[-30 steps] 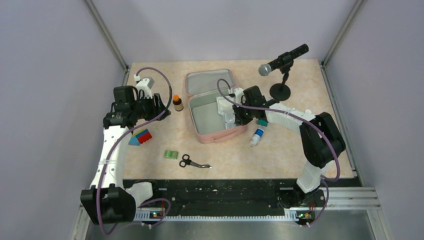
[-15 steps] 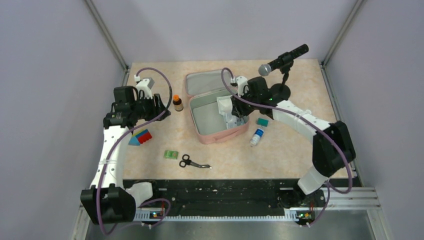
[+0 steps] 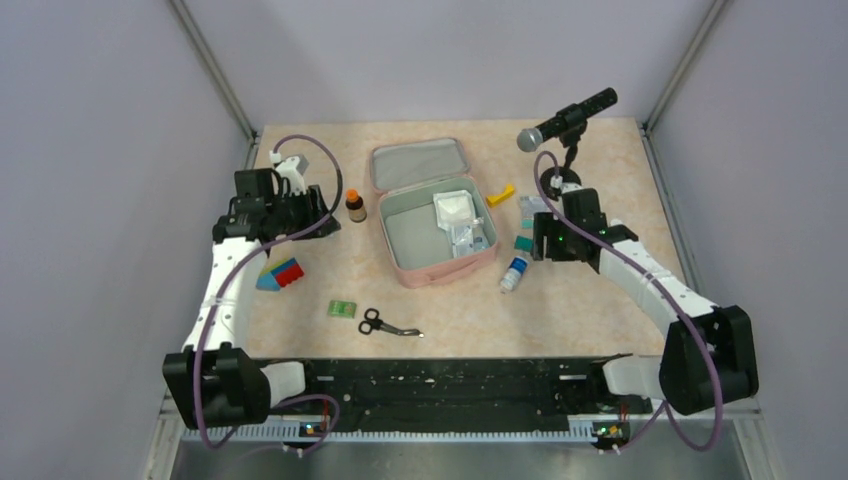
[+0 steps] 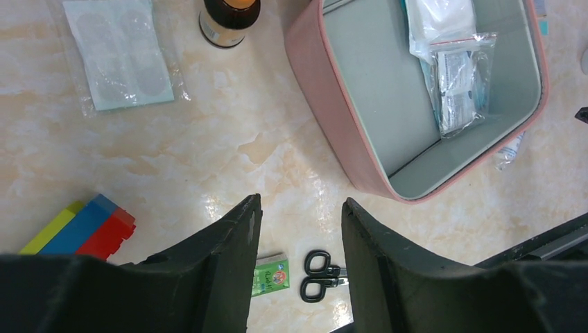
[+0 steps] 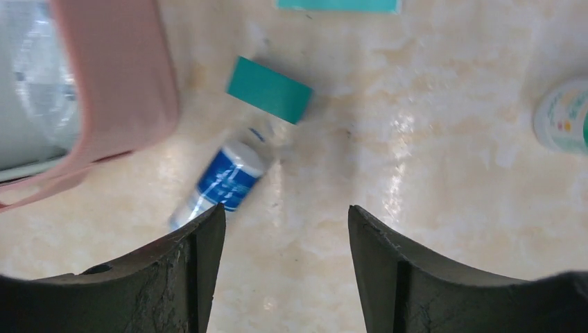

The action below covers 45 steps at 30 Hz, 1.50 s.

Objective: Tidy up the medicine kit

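The medicine kit (image 3: 410,232) lies open mid-table, a pink case with grey-green lining, its lid folded back. White and clear packets (image 3: 461,224) lie in its right half. My right gripper (image 3: 540,238) hovers just right of the kit, open and empty, above a small blue-labelled bottle (image 5: 225,177) and a teal box (image 5: 269,89); the kit's pink wall (image 5: 111,76) shows at the left of the right wrist view. My left gripper (image 3: 325,212) hangs open and empty left of the kit (image 4: 360,83), above bare table.
A brown bottle (image 3: 355,206), coloured blocks (image 3: 282,272), a green sachet (image 3: 343,309) and black scissors (image 3: 385,324) lie left and in front of the kit. A yellow piece (image 3: 500,194) and a microphone stand (image 3: 565,125) sit back right. A plaster sheet (image 4: 121,52) lies far left.
My right gripper opened, left the white packets inside the kit and drew back out to the right. The left arm has barely moved.
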Motion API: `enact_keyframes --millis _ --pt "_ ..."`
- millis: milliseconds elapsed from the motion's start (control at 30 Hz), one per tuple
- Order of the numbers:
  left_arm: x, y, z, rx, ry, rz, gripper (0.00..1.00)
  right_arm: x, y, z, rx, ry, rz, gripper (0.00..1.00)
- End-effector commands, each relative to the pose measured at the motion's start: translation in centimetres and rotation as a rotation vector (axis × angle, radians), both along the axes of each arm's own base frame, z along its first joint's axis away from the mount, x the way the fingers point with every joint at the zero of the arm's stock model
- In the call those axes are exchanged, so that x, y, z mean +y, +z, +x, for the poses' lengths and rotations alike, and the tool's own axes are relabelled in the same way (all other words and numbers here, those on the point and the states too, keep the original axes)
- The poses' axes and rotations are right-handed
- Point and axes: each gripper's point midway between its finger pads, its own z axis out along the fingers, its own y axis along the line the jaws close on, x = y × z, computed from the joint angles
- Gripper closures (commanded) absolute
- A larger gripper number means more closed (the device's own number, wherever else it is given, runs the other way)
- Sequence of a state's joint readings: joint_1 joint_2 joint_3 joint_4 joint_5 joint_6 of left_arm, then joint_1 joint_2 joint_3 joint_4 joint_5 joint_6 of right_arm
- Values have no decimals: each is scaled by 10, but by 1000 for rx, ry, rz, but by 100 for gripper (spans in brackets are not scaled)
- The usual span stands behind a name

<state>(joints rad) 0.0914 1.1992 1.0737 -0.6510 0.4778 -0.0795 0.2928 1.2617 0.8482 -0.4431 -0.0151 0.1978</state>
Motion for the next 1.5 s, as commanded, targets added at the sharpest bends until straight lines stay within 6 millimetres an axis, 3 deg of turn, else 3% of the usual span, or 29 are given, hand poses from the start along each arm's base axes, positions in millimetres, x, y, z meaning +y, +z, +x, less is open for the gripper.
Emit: enact_keyframes --millis 0,100,233,467,700,867,1000,1133,1300,1467 --pt "11 13 10 -10 61 25 48 -20 -14 5 32 -125 20 36" --pt "15 9 7 31 73 42 48 -21 -15 16 -16 -118 8 40" --pt "13 11 7 48 68 35 48 -25 -10 50 -151 -71 -65 48" --pt "15 13 5 27 69 47 48 -5 1 110 -359 292 -245 54" --pt "16 13 3 15 68 56 48 20 7 147 -435 464 -289 53" --pt "16 15 5 5 65 60 48 34 -16 158 -375 486 -327 49" --pt "18 18 6 -10 67 72 48 28 -41 167 -295 421 -364 49" --pt "19 21 6 -19 64 77 48 23 -49 169 -282 403 -392 50" --pt "18 20 6 -23 63 78 48 11 -62 163 -227 380 -439 52" --pt "17 19 7 -25 61 67 48 5 -79 145 -128 390 -446 59"
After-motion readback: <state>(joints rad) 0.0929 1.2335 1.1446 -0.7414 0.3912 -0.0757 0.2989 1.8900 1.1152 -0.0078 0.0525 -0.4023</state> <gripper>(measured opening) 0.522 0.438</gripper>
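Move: The packet with the teal strip lies about 17 cm ahead of the right hand, 1 cm to its left and 9 cm below. The teal box stands 8 cm ahead and 3 cm left, the blue-capped bottle 1 cm ahead and 6 cm left. The yellow clamp is some 20 cm ahead and 9 cm left, the microphone base 23 cm ahead and 5 cm right. From the left hand the packet is roughly 15 cm ahead, 43 cm right and 18 cm down. Bring the right gripper down a little and slightly right, then send it about 15 cm forward, past the teal box towards the packet. Turn it some 25 degrees counter-clockwise, roll its left side down by about as much, and narrow the open fingers partway. Finish by sinking low over the packet, around 7 cm below the start, without closing on it. ##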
